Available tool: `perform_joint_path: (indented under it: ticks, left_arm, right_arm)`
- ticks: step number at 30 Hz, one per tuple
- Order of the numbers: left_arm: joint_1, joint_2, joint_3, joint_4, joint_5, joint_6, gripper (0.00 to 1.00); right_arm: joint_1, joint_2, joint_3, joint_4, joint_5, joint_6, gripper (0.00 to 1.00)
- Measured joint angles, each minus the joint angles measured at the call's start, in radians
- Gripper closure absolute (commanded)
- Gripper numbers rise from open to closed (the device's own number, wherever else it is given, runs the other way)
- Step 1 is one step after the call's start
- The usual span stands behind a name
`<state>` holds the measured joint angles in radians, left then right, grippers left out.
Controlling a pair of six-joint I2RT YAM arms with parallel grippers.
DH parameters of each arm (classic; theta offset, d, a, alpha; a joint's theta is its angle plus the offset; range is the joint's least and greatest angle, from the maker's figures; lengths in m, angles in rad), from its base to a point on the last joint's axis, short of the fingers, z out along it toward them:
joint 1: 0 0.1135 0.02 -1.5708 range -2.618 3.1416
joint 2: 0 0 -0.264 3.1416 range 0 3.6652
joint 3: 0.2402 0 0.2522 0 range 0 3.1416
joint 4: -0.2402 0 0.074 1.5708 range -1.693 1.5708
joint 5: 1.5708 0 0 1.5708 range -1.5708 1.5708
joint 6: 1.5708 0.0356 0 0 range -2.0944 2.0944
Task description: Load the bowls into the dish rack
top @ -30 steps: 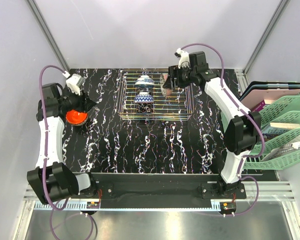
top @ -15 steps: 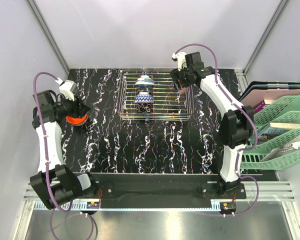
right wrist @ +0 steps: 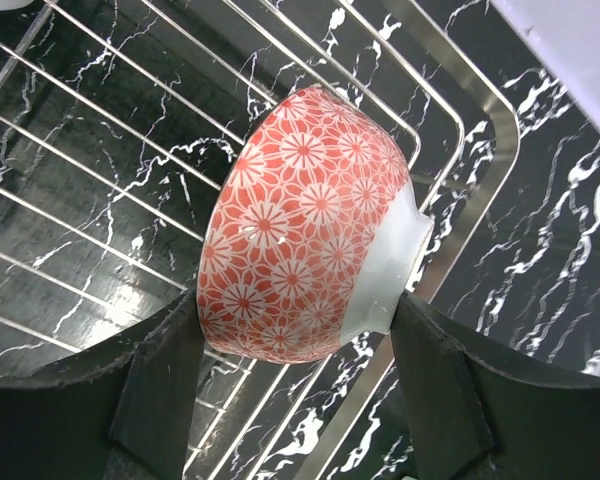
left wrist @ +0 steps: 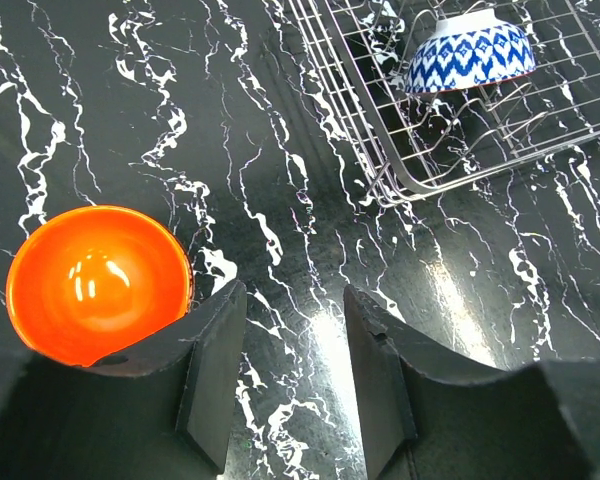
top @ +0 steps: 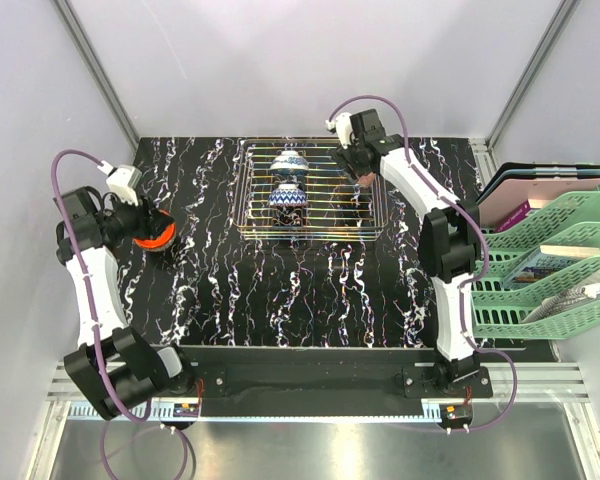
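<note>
A red floral bowl [right wrist: 310,215] hangs on its side just above the wires of the dish rack [right wrist: 475,215], at its right end. My right gripper [right wrist: 300,300] is shut on it, one finger at the rim and one at the white foot. Two blue patterned bowls [top: 289,180] stand in the middle of the dish rack [top: 252,215]; the left wrist view shows one of them [left wrist: 470,50]. An orange bowl [left wrist: 95,280] sits upright on the black marbled table, just left of my left gripper [left wrist: 295,295], which is open with only the table between its fingers.
Green stacked plastic trays [top: 550,270] with papers and folders stand off the table's right edge. White walls close in the back and sides. The orange bowl [top: 152,235] lies near the table's left edge, well left of the rack.
The right arm has come down lower over the rack with the red floral bowl. The left arm has drawn back to the left; the orange bowl stayed put.
</note>
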<state>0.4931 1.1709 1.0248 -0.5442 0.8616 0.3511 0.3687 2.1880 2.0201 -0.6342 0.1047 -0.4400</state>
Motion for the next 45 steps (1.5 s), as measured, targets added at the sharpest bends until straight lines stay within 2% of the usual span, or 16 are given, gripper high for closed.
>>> perform_joint_path:
  ticks: [16,33,36,39,40,42,43,45]
  left_arm:
    - [0.061,0.005,-0.019,0.001,0.068,0.019,0.53]
    - [0.121,0.044,-0.037,0.000,0.124,0.042,0.54]
    - [0.131,0.050,-0.037,0.000,0.134,0.043,0.54]
    - [0.138,0.057,-0.037,0.000,0.140,0.045,0.54]
    - [0.140,0.060,-0.037,0.000,0.143,0.045,0.54]
    - [0.143,0.064,-0.037,0.000,0.150,0.045,0.54]
    - [0.145,0.065,-0.037,0.000,0.153,0.045,0.54]
    - [0.149,0.068,-0.037,0.000,0.160,0.045,0.54]
  right_arm:
    - [0.089,0.105,0.035,0.042,0.178,-0.159,1.00]
    - [0.125,0.167,0.035,0.166,0.342,-0.331,1.00]
    - [0.127,0.175,0.032,0.174,0.351,-0.348,0.98]
    - [0.127,0.185,0.024,0.190,0.359,-0.368,0.90]
    - [0.127,0.188,0.019,0.198,0.362,-0.377,0.81]
    - [0.127,0.190,0.011,0.207,0.374,-0.389,0.69]
    - [0.128,0.190,0.008,0.211,0.377,-0.396,0.54]
    - [0.128,0.190,-0.001,0.223,0.384,-0.407,0.37]
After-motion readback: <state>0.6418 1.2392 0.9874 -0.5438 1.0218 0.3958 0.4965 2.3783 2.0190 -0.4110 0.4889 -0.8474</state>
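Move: The pink floral bowl is already pinched in the right hand; its place in the rack's right rear lies about 4 cm ahead, 2 cm left and 7 cm below. The far blue bowl stands some 16 cm left and 6 cm ahead of that hand, the near blue bowl 16 cm left and 3 cm back. From the left hand, the orange bowl is roughly 9 cm ahead, 8 cm left and 17 cm below. The pink floral bowl, kept pinched across its depth, is carried by the right hand left and down, then forward and down again into the rack's right rear, about 5 cm lower in all, while the wrist rolls its left side down some 30 degrees. The empty left hand, fingers still half open, eases left and down about 3 cm towards the orange bowl. ##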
